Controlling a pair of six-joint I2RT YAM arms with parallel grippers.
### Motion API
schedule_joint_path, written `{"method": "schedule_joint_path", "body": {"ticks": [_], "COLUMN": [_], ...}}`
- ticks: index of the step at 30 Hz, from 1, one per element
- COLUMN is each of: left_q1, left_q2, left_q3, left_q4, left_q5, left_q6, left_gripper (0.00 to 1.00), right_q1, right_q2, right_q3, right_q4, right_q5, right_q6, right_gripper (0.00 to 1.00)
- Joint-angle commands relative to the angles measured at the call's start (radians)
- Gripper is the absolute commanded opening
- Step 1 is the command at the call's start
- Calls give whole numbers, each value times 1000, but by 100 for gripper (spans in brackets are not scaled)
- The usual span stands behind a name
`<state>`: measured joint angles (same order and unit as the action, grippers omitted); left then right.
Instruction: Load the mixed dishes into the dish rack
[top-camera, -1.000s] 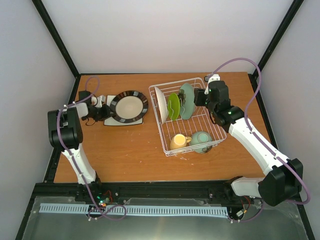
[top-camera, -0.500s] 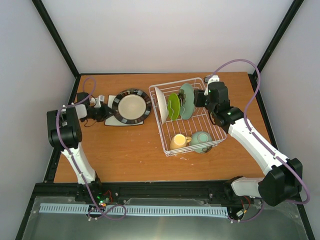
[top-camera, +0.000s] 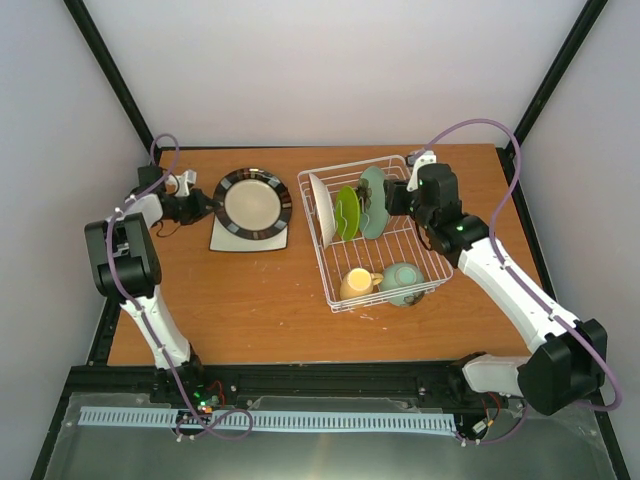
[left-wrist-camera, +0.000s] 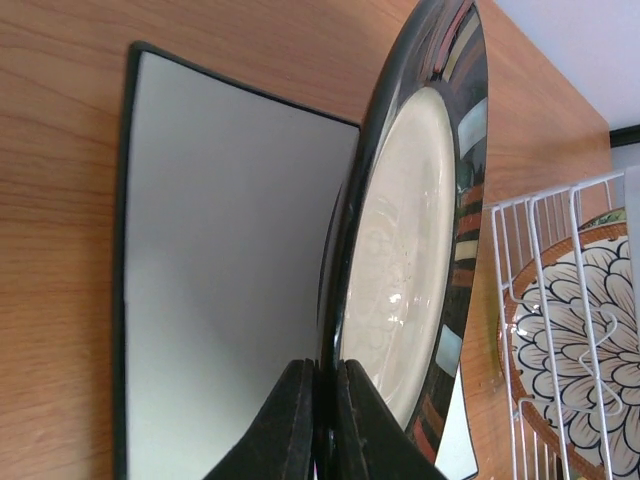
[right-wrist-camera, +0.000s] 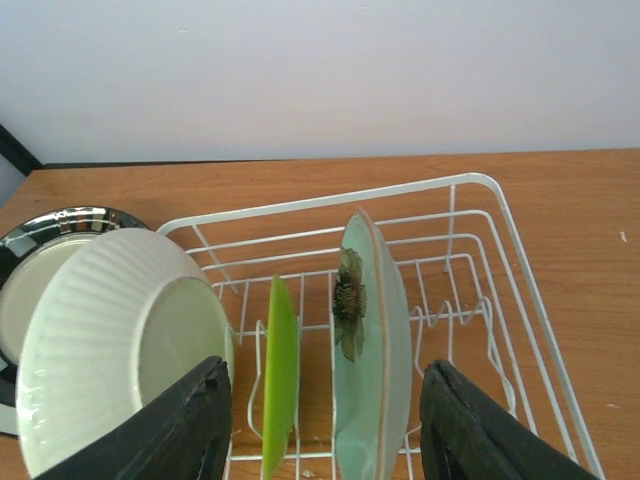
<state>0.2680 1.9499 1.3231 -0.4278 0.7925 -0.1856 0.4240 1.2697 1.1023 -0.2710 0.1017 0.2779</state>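
Observation:
My left gripper (top-camera: 203, 207) (left-wrist-camera: 325, 420) is shut on the rim of the dark striped-rim plate (top-camera: 252, 204) (left-wrist-camera: 410, 270), holding it tilted up off the square white plate (top-camera: 250, 235) (left-wrist-camera: 220, 280) lying on the table. The white wire dish rack (top-camera: 420, 250) (right-wrist-camera: 480, 260) holds the white petal-patterned plate (top-camera: 318, 207) (right-wrist-camera: 110, 350), lime green plate (top-camera: 347, 212) (right-wrist-camera: 280, 380) and pale teal plate (top-camera: 374, 202) (right-wrist-camera: 375, 350) upright, plus the yellow mug (top-camera: 358, 284) and mint-green bowl (top-camera: 402, 283). My right gripper (top-camera: 392, 197) (right-wrist-camera: 325, 440) is open beside the teal plate.
Black frame posts and grey walls enclose the wooden table (top-camera: 250, 300). The rack sits right of centre; bare wood lies in front of the square plate.
My left gripper has drawn back and up to the far left, tilting the dark striped-rim plate up off the square plate. The right arm barely shifted.

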Motion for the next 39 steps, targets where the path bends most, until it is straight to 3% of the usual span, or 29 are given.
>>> {"method": "schedule_joint_path", "body": {"ticks": [1,6,12,16,29,39], "left_q1": [21,30,74,100,145,145], "left_q2": [-2,7,6,-3,13,-37], "left_q3": [61,52,25,-1,-4,30], "left_q4": [-6,-1,36,67,138,100], "left_q5": [68,115,251,346,626,782], "left_q6": [46,65,85,84,73,99], "left_gripper": [1,1,1,1,1,1], "right_q1": [-2,-3,-1,10,142,165], "right_q2": [-20,7,96,190,485,619], "right_q3": [5,20,65,92,406,502], "right_q4": [43,72,163,246,80,39], "right_q5": [-89,-208,-667,-854,-952,-932], "right_q6": [-2,11,8,53,-60,-73], "right_gripper": [51,51,52,51,52,54]}}
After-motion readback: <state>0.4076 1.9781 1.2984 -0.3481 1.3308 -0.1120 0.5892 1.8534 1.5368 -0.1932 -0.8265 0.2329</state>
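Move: The left gripper already pinches the black-rimmed plate by its left edge, the plate's middle some 10 cm right, 2 cm ahead and 3 cm lower; the dish rack's middle lies about 43 cm right and 4 cm back. From the right hand the plate is about 36 cm left, 9 cm ahead and 21 cm below. Closer to this hand's way stand the racked white plate, 16 cm left and 7 cm ahead, and green plate, 10 cm left and 6 cm ahead, both nearly 20 cm below. Swing the right gripper left, over the racked plates towards the right side of the black-rimmed plate, about 23 cm, turning it nearly 60 degrees counter-clockwise, dipping slightly at the end, fingers kept half open. Keep the left gripper shut on the plate's rim and raise it some 5 cm, drawing back slightly and rolling its left side down to present the plate. ##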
